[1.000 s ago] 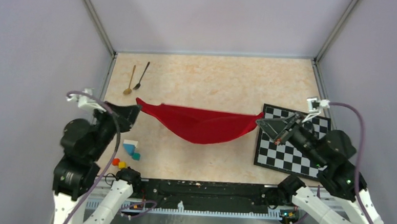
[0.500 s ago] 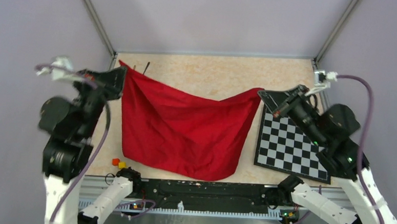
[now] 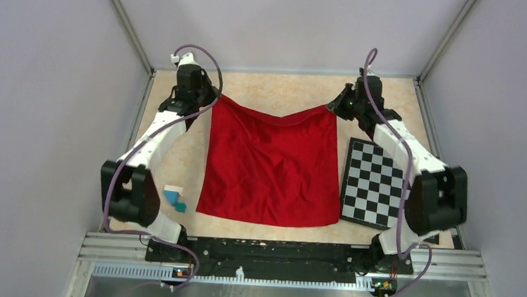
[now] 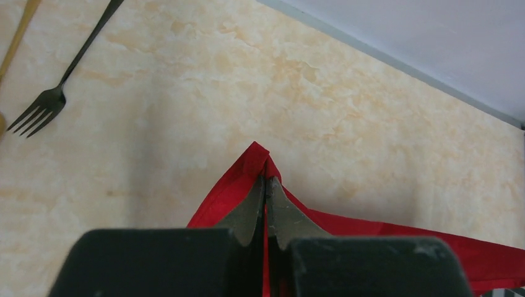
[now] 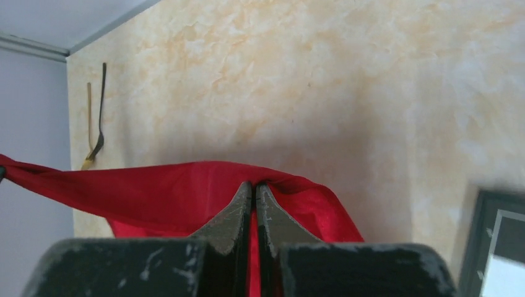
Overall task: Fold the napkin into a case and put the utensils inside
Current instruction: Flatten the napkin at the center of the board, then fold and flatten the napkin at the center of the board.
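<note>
The red napkin (image 3: pixel 270 166) lies spread over the middle of the table, its far edge sagging between my two grippers. My left gripper (image 3: pixel 212 99) is shut on the far left corner (image 4: pixel 257 158); its pads (image 4: pixel 251 207) pinch the cloth. On the far right corner (image 5: pixel 297 185) my right gripper (image 3: pixel 332 108) is shut in the same way. The utensils lie at the far left of the table: a black fork (image 4: pixel 43 105) and a gold spoon (image 4: pixel 18 34), the pair also small in the right wrist view (image 5: pixel 99 117). From above, my left arm hides them.
A black-and-white chequered mat (image 3: pixel 374 185) lies right of the napkin, its corner showing in the right wrist view (image 5: pixel 495 241). Small coloured blocks (image 3: pixel 174 197) sit near the left arm's base. Metal frame rails and grey walls close the table's left, right and far sides.
Both arms swung from the near side out to the far end, carrying the napkin's corners. The cloth went from a hanging bundle to a spread sheet on the table.
</note>
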Available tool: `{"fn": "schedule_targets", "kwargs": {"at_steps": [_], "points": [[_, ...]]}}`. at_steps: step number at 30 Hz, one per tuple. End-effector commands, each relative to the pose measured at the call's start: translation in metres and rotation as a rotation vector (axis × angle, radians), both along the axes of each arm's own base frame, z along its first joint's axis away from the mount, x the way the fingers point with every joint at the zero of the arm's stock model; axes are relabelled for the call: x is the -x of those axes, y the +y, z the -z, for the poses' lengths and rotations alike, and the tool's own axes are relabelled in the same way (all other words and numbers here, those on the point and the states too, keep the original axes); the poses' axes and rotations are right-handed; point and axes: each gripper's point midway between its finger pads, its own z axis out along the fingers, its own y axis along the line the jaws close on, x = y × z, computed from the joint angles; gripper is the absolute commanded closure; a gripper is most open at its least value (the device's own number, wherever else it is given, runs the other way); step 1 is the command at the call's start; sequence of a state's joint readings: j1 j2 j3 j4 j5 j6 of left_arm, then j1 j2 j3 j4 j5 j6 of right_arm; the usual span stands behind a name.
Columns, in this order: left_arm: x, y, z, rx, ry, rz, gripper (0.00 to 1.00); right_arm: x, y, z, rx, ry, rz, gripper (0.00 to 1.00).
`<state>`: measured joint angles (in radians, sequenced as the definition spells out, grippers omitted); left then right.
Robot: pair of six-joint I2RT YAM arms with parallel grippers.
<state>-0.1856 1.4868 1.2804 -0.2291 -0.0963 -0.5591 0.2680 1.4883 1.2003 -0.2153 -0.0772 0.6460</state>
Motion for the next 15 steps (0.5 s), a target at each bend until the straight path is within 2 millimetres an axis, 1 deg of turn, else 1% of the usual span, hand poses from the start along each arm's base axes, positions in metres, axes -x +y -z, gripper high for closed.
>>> {"fn": "schedule_targets", "kwargs": {"at_steps": [1,3,5,7,8,10,12,13,14,15], "points": [[-0.057,0.003,0.021,0.053,-0.075,0.020,1.00,-0.062,0.014,0.001,-0.047,-0.076,-0.080,1.00],[-0.074,-0.001,0.045,0.084,-0.040,0.077,1.00,-0.077,0.018,0.023,-0.057,-0.047,-0.107,1.00],[-0.085,-0.003,0.067,0.120,0.022,0.112,1.00,-0.088,0.019,0.045,-0.053,0.006,-0.129,1.00],[-0.092,-0.002,0.071,0.124,0.027,0.133,1.00,-0.096,0.023,0.064,-0.060,0.051,-0.159,1.00],[-0.090,-0.001,0.077,0.126,0.053,0.135,1.00,-0.096,0.024,0.073,-0.067,0.079,-0.173,1.00],[-0.086,0.005,0.082,0.134,0.089,0.123,1.00,-0.093,0.028,0.081,-0.085,0.122,-0.203,1.00],[-0.076,0.007,0.084,0.146,0.124,0.126,1.00,-0.084,0.028,0.078,-0.093,0.140,-0.210,1.00],[-0.067,0.007,0.086,0.150,0.151,0.131,1.00,-0.077,0.028,0.076,-0.098,0.153,-0.214,1.00],[-0.057,0.009,0.089,0.148,0.179,0.131,1.00,-0.068,0.028,0.069,-0.100,0.154,-0.225,1.00],[-0.047,0.011,0.092,0.142,0.214,0.124,1.00,-0.058,0.028,0.068,-0.101,0.171,-0.236,1.00]]}}
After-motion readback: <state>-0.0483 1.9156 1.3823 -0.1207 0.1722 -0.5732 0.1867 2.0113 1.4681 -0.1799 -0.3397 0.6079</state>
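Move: Both hands hold the napkin stretched between its far corners; its middle hangs about 14 cm back and 14 cm below, some 17 cm to the left hand's right and 15 cm to the right hand's left. The bare table for its far edge is roughly 7 cm ahead and 20 cm below each hand. The fork lies 11 cm ahead and 14 cm left of the left hand; the chessboard's middle is 18 cm back and 28 cm right of the right hand. Both hands, still pinching the napkin's far corners, swing some 12 cm down and 7 forward towards the table. ##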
